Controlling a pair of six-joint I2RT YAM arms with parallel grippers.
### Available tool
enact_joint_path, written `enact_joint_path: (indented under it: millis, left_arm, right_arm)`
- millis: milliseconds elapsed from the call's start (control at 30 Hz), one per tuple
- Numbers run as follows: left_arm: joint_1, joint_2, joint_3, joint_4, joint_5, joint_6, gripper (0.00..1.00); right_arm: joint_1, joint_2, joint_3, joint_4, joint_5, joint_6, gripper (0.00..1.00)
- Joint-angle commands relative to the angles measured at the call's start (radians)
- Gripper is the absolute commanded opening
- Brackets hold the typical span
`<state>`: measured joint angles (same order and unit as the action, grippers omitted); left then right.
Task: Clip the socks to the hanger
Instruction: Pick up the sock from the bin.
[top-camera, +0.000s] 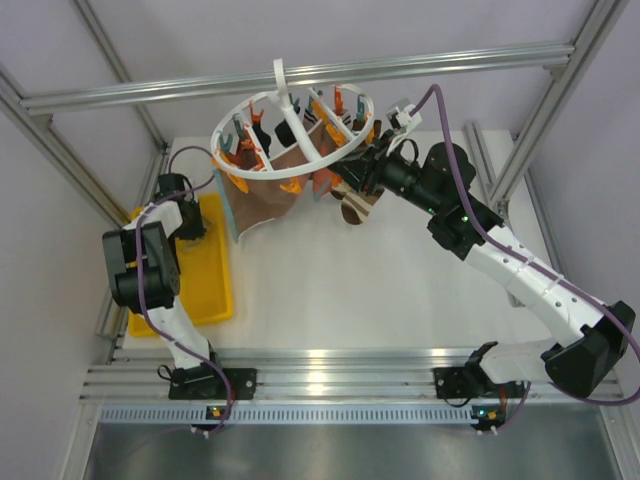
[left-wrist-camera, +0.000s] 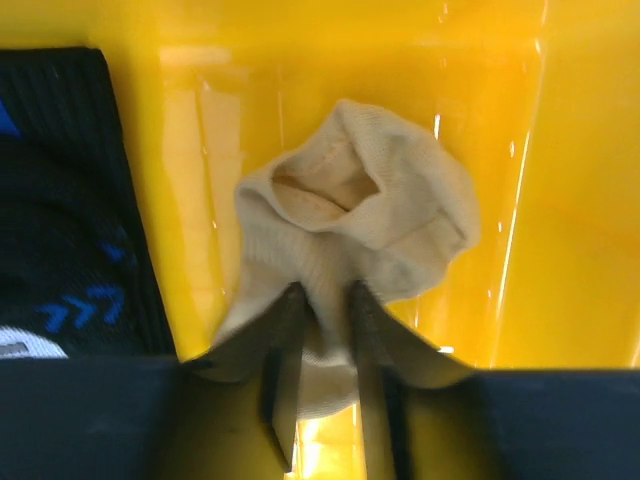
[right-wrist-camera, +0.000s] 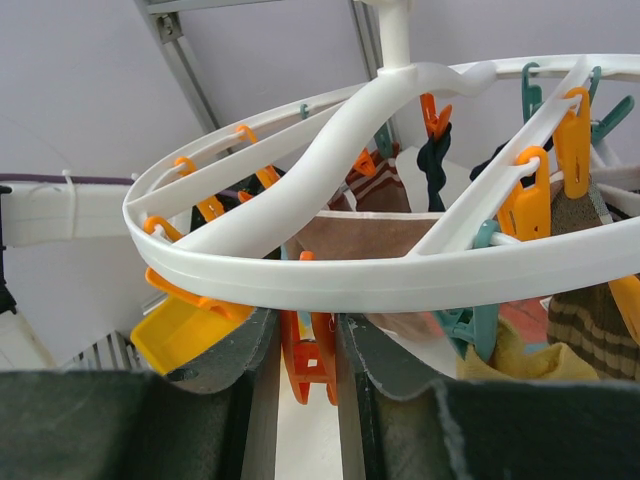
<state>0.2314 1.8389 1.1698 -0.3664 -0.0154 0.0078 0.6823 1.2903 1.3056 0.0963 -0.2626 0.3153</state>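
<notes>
The white round hanger (top-camera: 290, 130) hangs at the back, with orange and teal clips on its rings. A plain brown sock (top-camera: 275, 195) and a striped sock (top-camera: 357, 207) hang from it. My right gripper (right-wrist-camera: 305, 340) sits just under the outer ring (right-wrist-camera: 400, 280), shut on an orange clip (right-wrist-camera: 312, 365). My left gripper (left-wrist-camera: 325, 300) is down in the yellow tray (left-wrist-camera: 580, 200), its fingers pinching a cream sock (left-wrist-camera: 370, 215). A dark navy sock (left-wrist-camera: 70, 200) with blue marks lies beside it on the left.
The yellow tray (top-camera: 215, 290) lies along the table's left edge. An aluminium frame bar (top-camera: 300, 75) crosses above the hanger, with sloped posts at both sides. More socks hang among the clips, among them a dark one (right-wrist-camera: 435, 165) and a yellow one (right-wrist-camera: 510, 355).
</notes>
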Motion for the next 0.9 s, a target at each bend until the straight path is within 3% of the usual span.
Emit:
enact_joint_path:
  millis: [0,67,100,133,333,600,733,867]
  left_arm:
    - [0.003,0.051,0.028,-0.080,-0.034,0.058,0.24]
    - [0.003,0.028,0.022,-0.082,-0.017,0.075,0.13]
    - [0.003,0.016,0.018,-0.082,-0.009,0.078,0.01]
    - [0.003,-0.003,0.011,-0.082,0.002,0.083,0.00]
    - [0.002,-0.285,-0.158,-0.006,0.144,0.226,0.00]
    - [0.005,-0.846,-0.438,0.070,0.389,0.466,0.00]
    - [0.003,-1.213,-0.580,0.116,0.645,0.564,0.00]
    - [0.003,-1.427,-0.644,0.217,0.858,0.509,0.00]
  right_arm:
    - [-0.013,0.035,0.029,-0.003,0.094,0.005,0.00]
    - [-0.013,0.033,0.029,-0.006,0.094,-0.001,0.00]
    - [-0.013,0.033,0.030,-0.007,0.094,-0.001,0.00]
    - [-0.015,0.032,0.030,-0.009,0.095,-0.005,0.00]
    - [-0.013,0.024,0.021,-0.015,0.095,-0.021,0.00]
    - [-0.013,0.010,0.000,-0.009,0.102,-0.041,0.00]
    - [-0.013,0.004,-0.012,0.002,0.095,-0.039,0.00]
    - [-0.013,0.004,-0.019,0.011,0.092,-0.033,0.00]
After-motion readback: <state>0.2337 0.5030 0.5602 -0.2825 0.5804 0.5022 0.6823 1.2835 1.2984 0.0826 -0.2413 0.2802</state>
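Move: The beige sock lies between the left hand's still-parted fingertips, its middle only about 3 cm ahead of them, 1 cm to the right and 1 cm lower. The black sock is roughly 10 cm to the left hand's left and 3 cm back. The bin's right wall stands some 8 cm to its right, level with it fore and aft. From the right hand, the beige sock lies about 12 cm ahead, 35 cm left and 40 cm below. The beige sock is pinched as the left fingers finish closing on it down in the bin, the hand all but still. The sock then goes quickly up some 20 cm, back towards the base and to the right, leaving the black sock behind, while the wrist swings clockwise and tips the fingers up by about 50 degrees. The right hand stays at the hanger, keeping its hold on the orange clip. ##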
